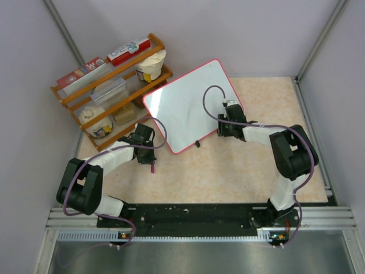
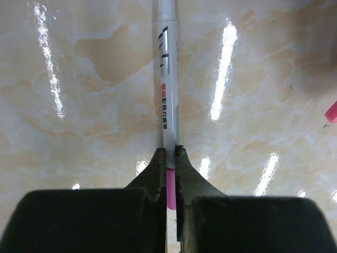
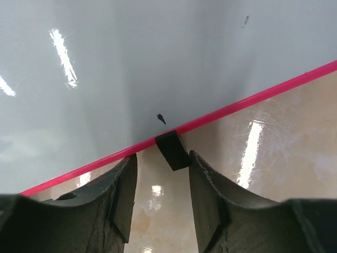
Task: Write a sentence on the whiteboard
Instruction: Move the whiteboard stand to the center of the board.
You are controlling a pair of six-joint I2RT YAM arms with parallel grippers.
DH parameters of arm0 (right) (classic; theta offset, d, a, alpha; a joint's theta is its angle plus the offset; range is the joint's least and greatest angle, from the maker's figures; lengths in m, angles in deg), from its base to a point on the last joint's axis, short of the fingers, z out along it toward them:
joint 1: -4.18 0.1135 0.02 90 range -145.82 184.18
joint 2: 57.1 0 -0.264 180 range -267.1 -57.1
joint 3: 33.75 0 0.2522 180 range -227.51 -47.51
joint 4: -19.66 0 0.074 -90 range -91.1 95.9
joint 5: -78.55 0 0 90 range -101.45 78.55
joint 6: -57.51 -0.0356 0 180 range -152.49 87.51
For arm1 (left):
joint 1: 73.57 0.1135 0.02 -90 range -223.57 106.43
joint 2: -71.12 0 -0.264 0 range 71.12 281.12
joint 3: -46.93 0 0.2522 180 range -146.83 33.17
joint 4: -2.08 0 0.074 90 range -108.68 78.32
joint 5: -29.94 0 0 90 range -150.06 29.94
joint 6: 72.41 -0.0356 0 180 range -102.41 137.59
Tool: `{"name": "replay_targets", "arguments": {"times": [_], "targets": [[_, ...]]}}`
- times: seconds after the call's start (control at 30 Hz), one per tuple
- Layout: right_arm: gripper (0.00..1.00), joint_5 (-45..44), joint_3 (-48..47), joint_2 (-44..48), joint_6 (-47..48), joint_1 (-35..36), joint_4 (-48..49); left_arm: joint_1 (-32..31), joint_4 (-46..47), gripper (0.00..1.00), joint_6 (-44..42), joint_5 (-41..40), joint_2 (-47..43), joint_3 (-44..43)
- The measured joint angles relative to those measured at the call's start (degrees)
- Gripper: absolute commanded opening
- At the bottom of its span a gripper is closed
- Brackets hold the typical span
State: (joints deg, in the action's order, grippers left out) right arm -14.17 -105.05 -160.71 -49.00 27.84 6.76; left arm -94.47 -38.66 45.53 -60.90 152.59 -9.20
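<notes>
The whiteboard (image 1: 185,105), white with a pink-red rim, lies tilted on the beige table, and its surface (image 3: 131,63) is blank apart from a tiny dark speck. No sentence shows in any view. My left gripper (image 1: 146,149) (image 2: 169,153) hovers over bare table just off the board's near-left corner. It is shut on a white marker (image 2: 167,79), whose pink end sits between the jaws. My right gripper (image 1: 227,108) (image 3: 163,158) is at the board's near edge, by its right corner. It is open, with a small black clip (image 3: 172,150) on the rim sitting between its fingertips.
A wooden rack (image 1: 74,98) with boxes, a cup and jars stands at the back left, close to the board's far-left corner. A second black clip (image 1: 198,143) pokes out at the board's near edge. A corner of the board's pink rim (image 2: 331,112) lies right of the marker.
</notes>
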Motion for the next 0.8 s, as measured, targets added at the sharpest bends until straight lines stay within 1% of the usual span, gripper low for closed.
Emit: {"name": "replay_targets", "arguments": {"times": [0.07,0.3,0.53,0.67,0.8], "targets": [[0.3,0.8,0.0,0.0,0.7,-0.2,0.0,0.0,0.0,0.0,0.0,0.0,0.0,0.0],[0.1,4.2,1.1,0.1,1.7,-0.7,1.3,0.0,0.1,0.0,0.0,0.0,0.0,0.0],[0.0,7.5,5.1,1.7,1.9,-0.6,5.7,0.0,0.5,0.0,-0.1,1.1,-0.9,0.2],[0.0,10.1,7.7,3.2,1.8,-0.5,7.7,0.0,0.9,0.0,-0.2,1.6,-1.5,1.0],[0.0,10.9,9.7,5.0,1.7,-0.2,7.6,0.0,1.0,0.0,-0.2,1.8,-1.7,1.4]]}}
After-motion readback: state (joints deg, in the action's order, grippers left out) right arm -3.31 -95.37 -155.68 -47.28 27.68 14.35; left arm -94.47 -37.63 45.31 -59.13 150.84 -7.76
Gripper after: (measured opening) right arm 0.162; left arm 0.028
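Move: Between the right hand's open fingertips, about 1 cm ahead of the grasp point and level with it sideways, stands the right-hand black whiteboard stand on the board's near edge. The other stand is about 8 cm to the left and 4 cm back, at about the same height; the middle of the whiteboard lies some 10 cm ahead and 9 cm to the left. From the left hand this right-hand stand is about 12 cm ahead and 25 cm to the right. Closing on the right-hand black stand, the right hand's fingers go from half open to a pinch around it. Still holding it, the hand drags stand and board edge back about 4 cm towards the base and some 2 cm left, gathering speed at almost constant height while the wrist turns roughly 10 degrees counter-clockwise. ##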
